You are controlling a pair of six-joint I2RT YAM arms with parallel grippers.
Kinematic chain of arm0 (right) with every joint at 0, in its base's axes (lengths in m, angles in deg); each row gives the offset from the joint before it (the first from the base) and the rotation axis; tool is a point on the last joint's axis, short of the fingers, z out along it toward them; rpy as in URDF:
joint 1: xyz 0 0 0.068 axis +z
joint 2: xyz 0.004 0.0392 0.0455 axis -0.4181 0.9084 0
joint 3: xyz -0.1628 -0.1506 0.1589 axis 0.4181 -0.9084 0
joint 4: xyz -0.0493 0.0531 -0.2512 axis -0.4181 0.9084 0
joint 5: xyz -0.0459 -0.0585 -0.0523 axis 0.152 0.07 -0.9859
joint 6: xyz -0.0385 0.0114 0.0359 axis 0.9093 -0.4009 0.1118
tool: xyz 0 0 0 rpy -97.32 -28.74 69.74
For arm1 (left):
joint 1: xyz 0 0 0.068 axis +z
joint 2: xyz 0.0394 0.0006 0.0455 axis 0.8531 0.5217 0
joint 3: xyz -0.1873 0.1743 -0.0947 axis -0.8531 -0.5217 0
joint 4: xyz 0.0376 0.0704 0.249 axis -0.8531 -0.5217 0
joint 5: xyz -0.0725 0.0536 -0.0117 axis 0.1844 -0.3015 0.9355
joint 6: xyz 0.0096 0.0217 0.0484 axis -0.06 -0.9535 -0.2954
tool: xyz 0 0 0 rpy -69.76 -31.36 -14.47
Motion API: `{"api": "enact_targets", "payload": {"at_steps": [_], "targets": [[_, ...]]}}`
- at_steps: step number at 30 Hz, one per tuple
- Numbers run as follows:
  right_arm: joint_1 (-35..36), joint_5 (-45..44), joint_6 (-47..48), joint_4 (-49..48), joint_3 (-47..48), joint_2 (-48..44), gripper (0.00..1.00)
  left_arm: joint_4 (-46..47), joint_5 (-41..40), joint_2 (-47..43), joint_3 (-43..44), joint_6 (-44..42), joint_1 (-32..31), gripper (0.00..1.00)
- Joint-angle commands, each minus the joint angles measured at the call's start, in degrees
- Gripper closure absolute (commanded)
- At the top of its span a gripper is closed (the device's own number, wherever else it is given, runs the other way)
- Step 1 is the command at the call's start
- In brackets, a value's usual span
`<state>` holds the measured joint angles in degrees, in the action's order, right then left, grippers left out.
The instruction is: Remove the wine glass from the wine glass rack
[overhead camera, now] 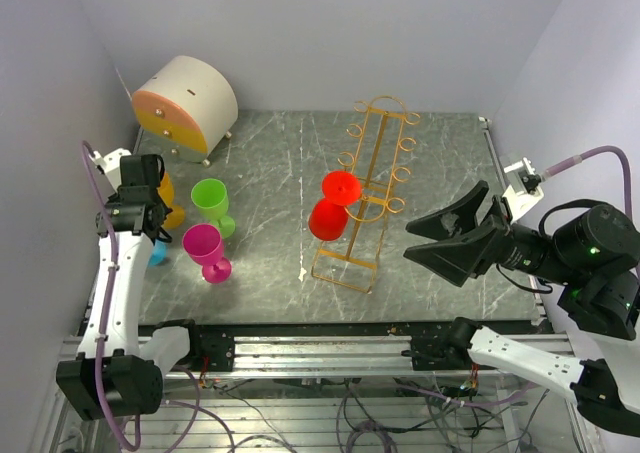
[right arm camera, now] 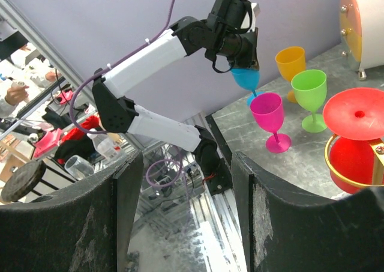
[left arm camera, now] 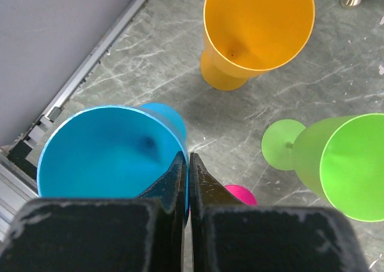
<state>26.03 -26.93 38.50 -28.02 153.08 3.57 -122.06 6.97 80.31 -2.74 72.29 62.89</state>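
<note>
The golden wire wine glass rack (overhead camera: 372, 188) stands mid-table, and a red wine glass (overhead camera: 334, 205) hangs upside down on its left side. In the right wrist view the same red wine glass (right arm camera: 355, 134) sits in a gold loop at the right edge. My right gripper (overhead camera: 412, 241) hovers open just right of the rack, fingers pointing left with nothing between them; in its own wrist view the right gripper (right arm camera: 186, 158) is also empty. At the far left, my left gripper (left arm camera: 188, 158) is shut on the rim of a blue wine glass (left arm camera: 108, 155); overhead the blue wine glass (overhead camera: 158, 254) peeks out below the left gripper (overhead camera: 150, 233).
Orange glass (overhead camera: 173, 201), green glass (overhead camera: 212, 205) and pink glass (overhead camera: 207, 253) stand upright on the left of the table. A round white-and-orange drawer box (overhead camera: 185, 103) sits at the back left. Walls close in on both sides, and a metal rail (overhead camera: 320, 348) runs along the front.
</note>
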Motion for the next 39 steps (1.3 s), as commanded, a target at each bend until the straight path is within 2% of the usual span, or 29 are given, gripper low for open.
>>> {"api": "enact_targets", "payload": {"at_steps": [1, 13, 18, 24, 30, 35, 39], "targets": [[0.14, -0.67, 0.11, 1.01, 1.85, -0.61, 0.41, 6.51, 1.95, -0.33, -3.18, 1.33, -0.15, 0.93], [0.13, -1.18, -1.06, 1.43, 1.88, -1.0, 0.41, 12.57, 4.52, 0.13, -9.48, 1.98, -0.21, 0.93], [0.1, -1.46, -1.77, 1.18, 0.88, -1.77, 0.41, 13.57, 4.88, 2.61, -9.61, 1.0, -0.18, 0.87], [0.14, -1.95, -1.8, 1.4, 0.7, -2.11, 0.41, 11.12, 4.69, 4.88, -6.22, 0.0, -0.19, 0.75], [0.14, -1.05, -1.84, 0.85, 0.01, -1.67, 0.41, 7.12, 4.78, 2.41, -1.76, -0.06, -0.2, 0.65], [0.14, -1.62, -1.85, 0.83, -0.42, -1.46, 0.41, 2.77, 5.54, -1.15, 3.06, -0.16, -0.16, 0.62], [0.14, -3.05, -1.79, 1.54, -0.53, -0.4, 0.38, 0.35, 10.45, -5.26, 6.36, 0.72, -0.16, 0.62]]}}
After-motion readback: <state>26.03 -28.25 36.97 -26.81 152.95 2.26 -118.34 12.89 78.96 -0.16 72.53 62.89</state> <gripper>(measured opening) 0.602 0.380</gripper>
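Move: The left hand pinches the blue wine glass by its rim; the table spot the glass is bound for lies about 2 cm back, 2 cm left and 18 cm below. The orange glass stands some 8 cm ahead and 2 cm left, the green 6 cm ahead and 9 cm right, the pink 5 cm back and 8 cm right, middles about 10 cm lower. That spot is roughly 17 cm ahead, 45 cm left and 45 cm below the empty right hand. Downward, the left hand lowers the held blue glass about 5 cm, easing slightly right and forward, to set it on the table behind the orange glass and left of the pink one. The fingers then open to over a third of their range, let go of the rim, and the hand rises some 9 cm from its lowest point, clear of the glass. ##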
